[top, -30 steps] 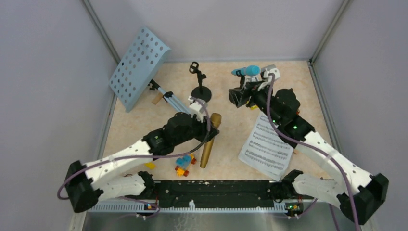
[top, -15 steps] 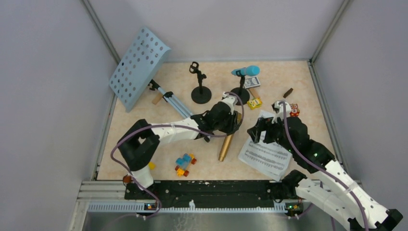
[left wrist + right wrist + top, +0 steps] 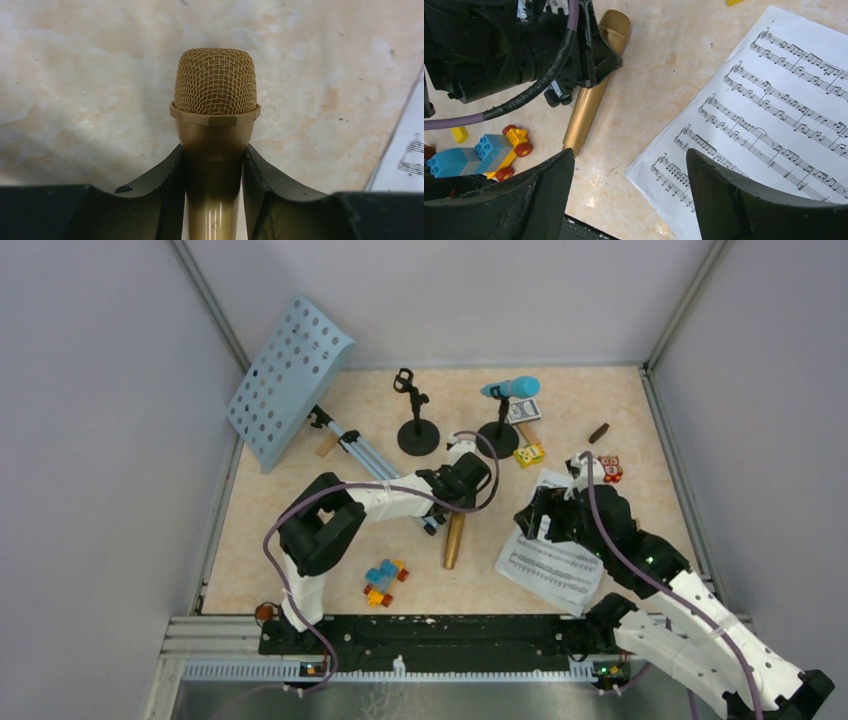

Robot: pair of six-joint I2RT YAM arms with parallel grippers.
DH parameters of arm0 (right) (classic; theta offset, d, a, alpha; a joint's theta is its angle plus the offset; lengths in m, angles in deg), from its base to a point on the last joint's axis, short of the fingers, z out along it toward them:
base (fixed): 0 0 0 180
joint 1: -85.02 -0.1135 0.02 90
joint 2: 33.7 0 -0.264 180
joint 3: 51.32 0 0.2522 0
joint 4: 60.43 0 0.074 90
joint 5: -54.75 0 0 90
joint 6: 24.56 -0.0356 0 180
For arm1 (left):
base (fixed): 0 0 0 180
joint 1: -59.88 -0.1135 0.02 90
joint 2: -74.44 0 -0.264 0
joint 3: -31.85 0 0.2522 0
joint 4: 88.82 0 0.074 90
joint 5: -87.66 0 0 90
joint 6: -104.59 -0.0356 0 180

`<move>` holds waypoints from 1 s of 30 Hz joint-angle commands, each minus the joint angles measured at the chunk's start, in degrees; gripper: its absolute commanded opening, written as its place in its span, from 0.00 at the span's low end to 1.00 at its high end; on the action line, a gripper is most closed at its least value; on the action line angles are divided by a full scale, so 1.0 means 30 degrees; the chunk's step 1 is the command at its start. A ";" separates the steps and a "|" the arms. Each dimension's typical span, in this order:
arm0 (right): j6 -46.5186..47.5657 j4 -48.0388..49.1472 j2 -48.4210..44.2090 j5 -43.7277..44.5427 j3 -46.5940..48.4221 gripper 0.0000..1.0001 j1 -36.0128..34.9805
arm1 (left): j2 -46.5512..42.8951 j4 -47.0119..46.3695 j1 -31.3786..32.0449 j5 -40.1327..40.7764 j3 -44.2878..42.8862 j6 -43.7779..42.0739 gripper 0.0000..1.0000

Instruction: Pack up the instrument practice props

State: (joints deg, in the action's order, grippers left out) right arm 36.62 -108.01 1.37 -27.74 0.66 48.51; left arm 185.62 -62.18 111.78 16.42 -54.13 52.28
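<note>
My left gripper point(image 3: 466, 483) is shut on the gold microphone point(image 3: 455, 540) just below its mesh head point(image 3: 216, 82), and the handle points toward the near edge. My right gripper point(image 3: 537, 516) hangs open over the left corner of the white sheet music point(image 3: 552, 565), holding nothing; the paper point(image 3: 774, 115) lies flat beneath it. The blue microphone point(image 3: 512, 388) rests in one black holder point(image 3: 501, 436). The other holder point(image 3: 417, 432) stands empty. The pale-blue music rack point(image 3: 288, 380) lies tipped at the back left, with its tripod legs point(image 3: 358, 453) stretched toward the centre.
A toy-block car point(image 3: 384, 581) sits near the front, left of the gold microphone. A yellow block point(image 3: 528, 454), an owl block point(image 3: 610, 468), a brown stick point(image 3: 598, 432) and a small card point(image 3: 524, 410) lie at the back right. Grey walls close three sides.
The left gripper lowered the gold microphone to the table. The right arm drew back from the blue microphone to the sheet music.
</note>
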 commanded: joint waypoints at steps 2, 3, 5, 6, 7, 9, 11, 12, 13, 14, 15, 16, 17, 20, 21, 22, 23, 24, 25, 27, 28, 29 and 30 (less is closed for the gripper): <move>-0.0919 0.1485 0.0364 0.0569 -0.0497 0.80 0.0029 | -0.0346 0.0842 -0.0337 0.1853 0.0112 0.0892 0.52; -0.0964 0.1774 0.0353 0.0752 -0.0717 0.80 0.0015 | -0.0408 0.0907 -0.0337 0.1995 0.0224 0.0910 0.57; -0.0964 0.2688 0.0337 0.0982 -0.1154 0.80 0.0028 | -0.0655 0.0912 -0.0428 0.2170 0.0504 0.0949 0.67; -0.0922 0.3089 0.0335 0.1035 -0.1370 0.80 0.0014 | -0.0754 0.0897 -0.0487 0.2207 0.0669 0.0943 0.71; -0.0836 0.3557 0.0324 0.1049 -0.1588 0.80 0.0013 | -0.0926 0.0826 -0.0612 0.2171 0.0858 0.0975 0.76; -0.0595 0.4447 0.0280 0.0988 -0.2069 0.80 0.0040 | -0.1203 0.0566 -0.0812 0.2035 0.1254 0.0928 0.81; -0.0343 0.5494 0.0187 0.1040 -0.2687 0.81 0.0018 | -0.1477 0.0375 -0.0930 0.2048 0.1613 0.0805 0.85; -0.0145 0.6209 0.0111 0.0987 -0.2961 0.81 0.0028 | -0.1710 0.0022 -0.0971 0.2027 0.1782 0.0632 0.86; 0.0118 0.6983 -0.0012 0.0959 -0.3277 0.81 0.0022 | -0.1933 -0.0295 -0.0980 0.1947 0.1982 0.0350 0.87; 0.0400 0.7812 -0.0090 0.0955 -0.3584 0.81 0.0014 | -0.2173 -0.0499 -0.0981 0.1886 0.2099 0.0154 0.89; 0.0681 0.8798 -0.0163 0.0973 -0.3908 0.81 0.0024 | -0.2387 -0.0671 -0.0981 0.1831 0.2095 -0.0087 0.90; 0.1163 0.9903 -0.0186 0.0982 -0.4282 0.81 0.0025 | -0.2552 -0.0707 -0.0959 0.1769 0.2043 -0.0340 0.92; 0.1798 1.1250 -0.0232 0.1009 -0.4672 0.81 0.0032 | -0.2687 -0.0642 -0.0979 0.1666 0.1868 -0.0548 0.94; 0.3429 1.4970 0.0082 0.1374 -0.5493 0.81 0.0053 | -0.3235 -0.0463 -0.0973 0.1243 0.1396 -0.1164 0.99; 0.4040 1.5919 0.0534 0.1395 -0.5516 0.81 0.0050 | -0.3512 -0.0480 -0.0980 0.1018 0.1372 -0.1328 0.99; 0.4706 1.6704 0.1198 0.1379 -0.5387 0.82 0.0083 | -0.3872 -0.0511 -0.0981 0.0832 0.1400 -0.1487 0.99; 0.5537 1.7315 0.1951 0.1337 -0.5173 0.83 0.0164 | -0.4247 -0.0464 -0.0967 0.0699 0.1488 -0.1581 0.99; 0.6212 1.8041 0.2814 0.1240 -0.4934 0.84 0.0273 | -0.4686 -0.0476 -0.0965 0.0602 0.1623 -0.1659 0.99; 0.6827 1.8745 0.3611 0.1115 -0.4765 0.85 0.0433 | -0.5213 -0.0511 -0.0979 0.0513 0.1849 -0.1701 0.99; 0.7686 2.0478 0.5364 0.0483 -0.4549 0.85 0.1163 | -0.6453 -0.0822 -0.0981 -0.0041 0.2575 -0.1764 0.99; 0.7879 2.1566 0.6149 -0.0031 -0.4435 0.85 0.1676 | -0.7155 -0.1250 -0.0981 -0.0644 0.3198 -0.1824 0.99; 0.8032 2.2866 0.6935 -0.0791 -0.4461 0.85 0.2205 | -0.8194 -0.1834 -0.0981 -0.1562 0.3917 -0.1891 0.99; 0.8186 2.4420 0.7641 -0.1494 -0.4523 0.85 0.2707 | -0.9006 -0.2621 -0.0974 -0.2588 0.4710 -0.2034 0.99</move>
State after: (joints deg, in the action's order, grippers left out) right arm 55.07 -53.59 18.07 -26.56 -15.23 51.90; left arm 168.46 -63.99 109.00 16.46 -45.67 48.04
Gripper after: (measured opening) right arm 0.851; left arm 0.987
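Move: The left fingers are round the gold microphone just below its head, close above the table; its middle lies about 7 cm back and 1 cm left. The folded tripod's feet are roughly 5 cm back and 6 cm left of this hand, the empty mic stand 18 cm ahead and 9 cm left. From the open right hand the blue microphone is some 32 cm straight ahead and slightly higher; the yellow toy is 26 cm ahead, 8 cm right, 15 cm below. Open the left gripper wide to let go of the gold microphone while easing about 4 cm left, then lift straight off it by some 8 cm. Keep the right gripper open, let it sink about 3 cm, then sweep it forward 10 cm and slightly left towards the blue microphone on its stand, tipping the fingers up towards level by some 25 degrees. ##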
